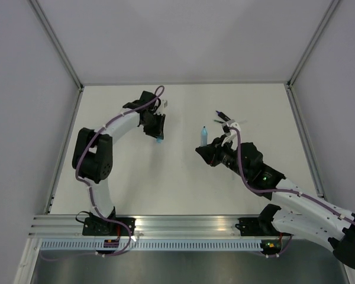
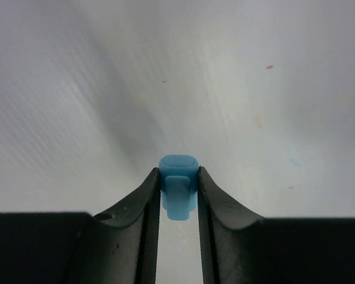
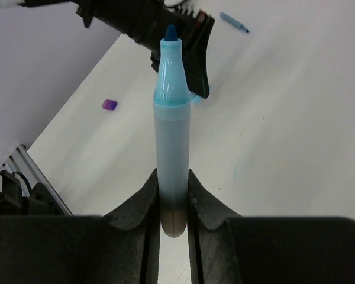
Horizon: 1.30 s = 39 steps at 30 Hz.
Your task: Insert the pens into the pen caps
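My left gripper is shut on the pale-blue pen cap, which also shows as a blue spot under the fingers in the top view. My right gripper is shut on the lower end of the stubby pale-blue highlighter, uncapped, with its tip pointing up. The highlighter stands well right of the cap, apart from it. A purple cap lies on the table. A thin blue pen lies far back. A thin dark pen lies behind the right arm. The black-and-purple marker lies behind the right gripper.
The white table is walled on the left, back and right. An aluminium rail with both arm bases runs along the near edge. The left arm's elbow stands at the table's left side.
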Motion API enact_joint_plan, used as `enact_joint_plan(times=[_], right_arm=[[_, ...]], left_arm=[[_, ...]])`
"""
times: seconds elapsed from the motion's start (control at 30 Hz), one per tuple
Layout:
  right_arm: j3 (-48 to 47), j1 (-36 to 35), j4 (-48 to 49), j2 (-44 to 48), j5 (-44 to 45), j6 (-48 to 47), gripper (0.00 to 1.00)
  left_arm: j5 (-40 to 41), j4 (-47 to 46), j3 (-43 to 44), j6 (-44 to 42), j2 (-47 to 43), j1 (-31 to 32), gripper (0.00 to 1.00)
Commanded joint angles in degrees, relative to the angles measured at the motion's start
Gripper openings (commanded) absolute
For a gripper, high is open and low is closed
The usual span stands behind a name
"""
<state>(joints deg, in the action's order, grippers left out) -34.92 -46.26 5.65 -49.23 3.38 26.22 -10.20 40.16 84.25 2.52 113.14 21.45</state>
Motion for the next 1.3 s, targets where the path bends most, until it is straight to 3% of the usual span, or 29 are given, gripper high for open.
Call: enact_joint_plan(times=[0.0,0.17,0.23,0.4,0.63,1.03,1.27], right_arm=[[-0.1,0.0,5.5,-4.1,-5.5,-1.0,0.00],[-1.5,-0.1,5.2,-9.5,-4.3,-2.0,0.00],[-2.2,-0.3,4.6,-11.7,-2.2,-2.1,0.00],[-3.4,-3.0,4.4,-15.0,-0.5,-3.0,0.00],[-3.6,-5.2,4.0,-15.0,2.9,-3.5,0.00],[-2.9,-6.1,4.5,-12.6,2.6,-2.8,0.00],[-2.4,-6.1,5.2,-11.6,2.5,-2.4,0.00]], left_arm=[[-9.8,-11.1,-2.5,12.7,-11.3,-0.1,0.02],[-23.4,-19.6,-6.7,24.7,-19.0,0.2,0.02],[-24.3,-25.0,-10.0,29.8,-23.0,1.7,0.02],[-18.4,-31.4,-14.5,36.8,-30.3,6.8,0.02],[-8.6,-32.7,-17.4,43.6,-37.5,11.5,0.02],[-1.1,-31.7,-16.9,43.1,-39.1,15.4,0.02],[-1.6,-32.7,-16.7,42.0,-37.6,16.5,0.02]])
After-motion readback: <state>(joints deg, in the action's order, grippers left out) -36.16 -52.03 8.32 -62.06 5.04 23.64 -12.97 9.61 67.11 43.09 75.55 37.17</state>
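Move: Some 20 cm to the right of the left hand, 15 cm back and 23 cm higher stands the light-blue pen, tip up in the right hand's grip. The left hand holds the blue cap, just off the table; from the right hand the cap is about 20 cm left, 15 cm ahead and 20 cm down. A second blue pen lies 18 cm ahead and 8 cm left of the left hand. The green pen lies 23 cm ahead and 12 cm right of the right hand. Lifting the still-gripped cap about 24 cm, the left hand also carries it some 12 cm right and then 8 cm back towards the pen tip, swinging its fingers nearly 50 degrees from down towards its right; it then nearly stops. The right hand keeps its pen, sinks about 7 cm and shifts 4 cm left, leaning the tip some 10 degrees towards the cap, then rises 2 cm. ##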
